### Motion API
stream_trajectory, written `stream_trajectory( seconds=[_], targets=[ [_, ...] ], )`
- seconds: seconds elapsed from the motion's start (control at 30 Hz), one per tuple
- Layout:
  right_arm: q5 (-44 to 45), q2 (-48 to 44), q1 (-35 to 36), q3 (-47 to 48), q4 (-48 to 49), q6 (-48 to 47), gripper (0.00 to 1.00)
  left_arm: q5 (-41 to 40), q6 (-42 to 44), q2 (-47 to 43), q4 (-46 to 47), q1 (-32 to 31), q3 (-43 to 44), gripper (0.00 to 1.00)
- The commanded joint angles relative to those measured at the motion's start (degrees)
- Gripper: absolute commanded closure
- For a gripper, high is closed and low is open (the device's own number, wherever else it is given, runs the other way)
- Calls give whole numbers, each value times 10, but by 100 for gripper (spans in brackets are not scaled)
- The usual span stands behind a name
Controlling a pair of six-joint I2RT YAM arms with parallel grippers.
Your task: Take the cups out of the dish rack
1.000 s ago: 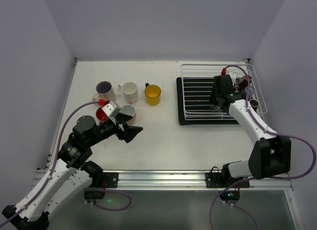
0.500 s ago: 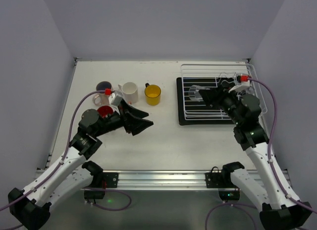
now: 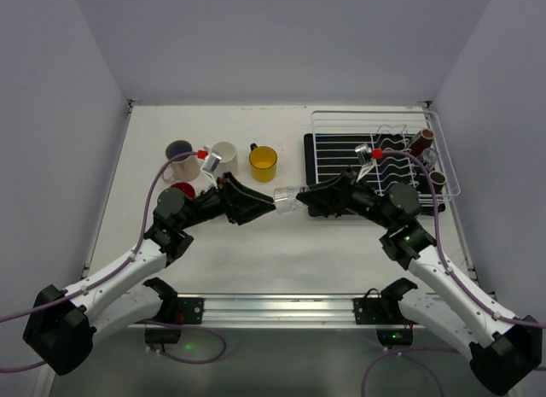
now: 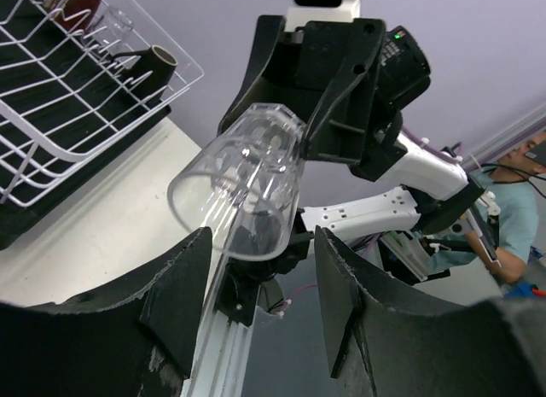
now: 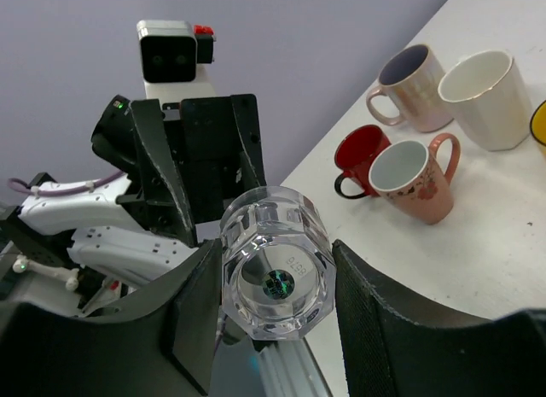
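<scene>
A clear glass (image 3: 288, 195) hangs on its side above the table, left of the dish rack (image 3: 375, 113). My right gripper (image 3: 309, 195) is shut on its thick base (image 5: 277, 273). The glass's open mouth (image 4: 235, 213) points at my left gripper (image 3: 266, 205), whose open jaws stand on either side of the rim. Two dark cups (image 3: 421, 141) (image 3: 437, 177) lie at the rack's right end. On the table at the left stand a pinkish cup (image 3: 181, 152), a white cup (image 3: 224, 155), a yellow cup (image 3: 263, 163) and a red one (image 3: 182, 192).
The rack sits on a black tray (image 3: 312, 207). A pink flowered mug (image 5: 418, 179) stands beside the red one, hidden under my left arm in the top view. Purple-grey walls close the table on three sides.
My right arm has carried the glass out of the rack and leftward over the table. My left gripper has swung right to meet it, its jaws narrowing.
</scene>
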Motion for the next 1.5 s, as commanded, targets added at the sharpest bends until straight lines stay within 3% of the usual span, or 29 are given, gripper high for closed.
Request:
stream_trajectory(
  seconds=[0.0,0.33,0.4,0.43,0.47,0.5,0.6,0.63,0.67,0.77,0.9,0.97,1.17,1.47],
  targets=[
    [-20,12,18,-19,96,35,85,-1,-29,8,64,-11,-3,46],
    [-9,70,50,-21,137,43,85,1,-32,33,79,-24,8,61],
    [-7,84,55,-20,141,44,84,0,-32,39,79,-25,9,69],
    [-6,87,59,-20,145,44,84,-1,-30,39,78,-24,8,85],
    [-6,90,60,-21,144,44,80,-5,-25,39,68,-25,9,93],
    [-1,87,59,-23,144,42,63,-9,-17,35,54,-24,12,99],
    [38,69,60,-26,109,21,24,-31,40,16,-47,-24,43,100],
    [51,50,60,-24,70,14,5,-40,59,11,-83,-24,54,100],
    [67,40,59,-12,42,4,1,-71,109,6,-174,-24,67,100],
    [135,4,59,18,-80,-59,1,-143,222,16,-365,-25,144,100],
    [224,-41,59,42,-191,-112,1,-251,318,63,-526,-25,231,100],
    [276,-62,59,51,-250,-125,1,-293,348,99,-564,-26,247,100],
    [341,-93,59,51,-307,-156,1,-380,385,207,-618,-53,305,100],
    [348,-109,59,40,-321,-164,1,-469,403,359,-656,-93,385,100]
  ],
)
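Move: The clear cup sits in my right fingers by its base. Its middle is about 5 cm to the right of my left hand and 1 cm ahead, at its height. From my right hand, the left fingertips it is offered to lie some 7 cm left and 1 cm back, level. Some 25 cm below my left hand stand the yellow mug, 31 cm ahead and 4 left, the flowered cup, 21 ahead and 19 left, and the white cup, 32 ahead and 18 left. My right hand eases the clear cup about 3 cm left and slightly down while my left fingers shut on its rim wall; then the right opens wide, lets go and backs off some 10 cm to the right, turning clockwise. With the rim pinched, my left hand swings forward about 10 cm and down 18 towards the table, rolling its fingers downward some 70 degrees. ##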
